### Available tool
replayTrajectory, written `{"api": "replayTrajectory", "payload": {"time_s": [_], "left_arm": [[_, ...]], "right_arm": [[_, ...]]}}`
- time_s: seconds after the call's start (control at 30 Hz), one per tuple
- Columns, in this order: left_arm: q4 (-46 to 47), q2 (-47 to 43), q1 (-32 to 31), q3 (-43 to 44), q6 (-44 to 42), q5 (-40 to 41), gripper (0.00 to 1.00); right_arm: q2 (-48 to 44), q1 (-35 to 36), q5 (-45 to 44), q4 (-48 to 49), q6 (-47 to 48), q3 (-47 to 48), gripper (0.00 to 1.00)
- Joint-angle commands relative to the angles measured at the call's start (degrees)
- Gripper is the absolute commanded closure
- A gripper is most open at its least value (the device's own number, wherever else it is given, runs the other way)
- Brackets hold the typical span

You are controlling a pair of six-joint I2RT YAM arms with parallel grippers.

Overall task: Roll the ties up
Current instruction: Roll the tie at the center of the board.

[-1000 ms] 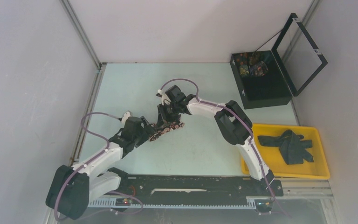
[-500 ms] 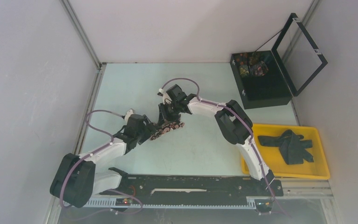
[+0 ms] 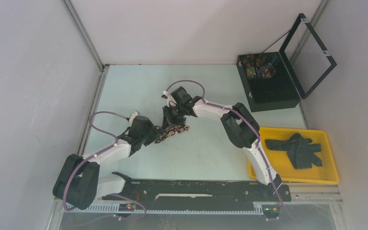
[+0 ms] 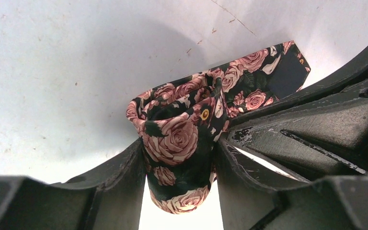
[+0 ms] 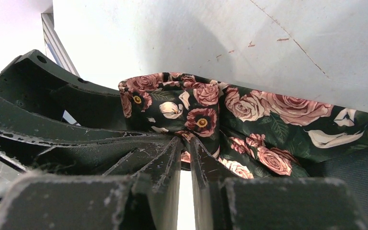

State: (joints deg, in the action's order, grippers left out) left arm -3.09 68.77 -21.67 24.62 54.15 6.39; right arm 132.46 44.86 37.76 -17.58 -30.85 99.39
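Note:
A black tie with pink roses (image 3: 172,132) lies mid-table, partly wound into a roll. In the left wrist view the roll (image 4: 175,136) stands upright between the fingers of my left gripper (image 4: 179,143), and both fingers press on its sides. My right gripper (image 5: 186,142) is shut on a fold of the same tie (image 5: 268,117) right beside the roll, with the flat length trailing to the right. From above, the left gripper (image 3: 156,133) and right gripper (image 3: 173,122) meet at the tie. More dark ties (image 3: 298,149) lie heaped in the yellow tray (image 3: 333,165).
An open black box (image 3: 270,91) with its lid raised stands at the back right and holds patterned rolls (image 3: 258,66). A black rail (image 3: 196,189) runs along the near edge. Walls close in on the left, back and right.
My left arm has shifted slightly toward the tie and its jaws have narrowed onto the roll. The right gripper has kept its pinch and place.

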Motion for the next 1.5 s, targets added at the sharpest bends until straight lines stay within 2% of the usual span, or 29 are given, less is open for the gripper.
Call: {"api": "replayTrajectory", "payload": {"time_s": [0.0, 0.33, 0.57, 0.97, 1.47], "left_arm": [[-7.2, -0.9, -0.8, 2.3, -1.4, 2.7, 0.47], [-17.2, -3.0, -1.3, 6.0, -8.2, 6.1, 0.49], [-24.9, -1.2, -1.8, 10.2, -12.8, 7.1, 0.49], [-40.1, 10.8, -5.2, 22.8, -19.3, 12.0, 0.49], [-57.2, 26.0, -14.3, 40.2, -18.8, 22.7, 0.48]], "right_arm": [[-2.3, -0.7, 1.1, 0.5, -0.5, 2.1, 0.84], [-6.8, -4.7, 1.3, 2.1, -0.6, -3.0, 0.84], [-8.7, -6.5, 1.9, 3.6, -0.8, -6.2, 0.84], [-10.4, -8.7, 2.7, 5.0, -0.9, -9.0, 0.84], [-12.0, -10.8, 4.1, 7.0, -1.3, -12.2, 0.84]]}}
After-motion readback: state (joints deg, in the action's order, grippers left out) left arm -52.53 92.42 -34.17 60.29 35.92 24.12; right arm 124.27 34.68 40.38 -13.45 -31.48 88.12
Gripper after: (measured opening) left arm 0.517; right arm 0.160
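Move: The left hand already grips the rolled part of the tie, its middle about at the hand point. The loose tail end lies some 14 cm to its right, 2 cm farther out and 2 cm lower. From the right hand, whose shut fingertips are down by the roll, the roll is about 4 cm left and 3 cm back. The tail end is roughly 10 cm to that hand's right and 1 cm back, 1 cm lower. Right hand withdraws rightward and forward about 9 cm; left draws the held roll back and up, tilting some 50 degrees. ##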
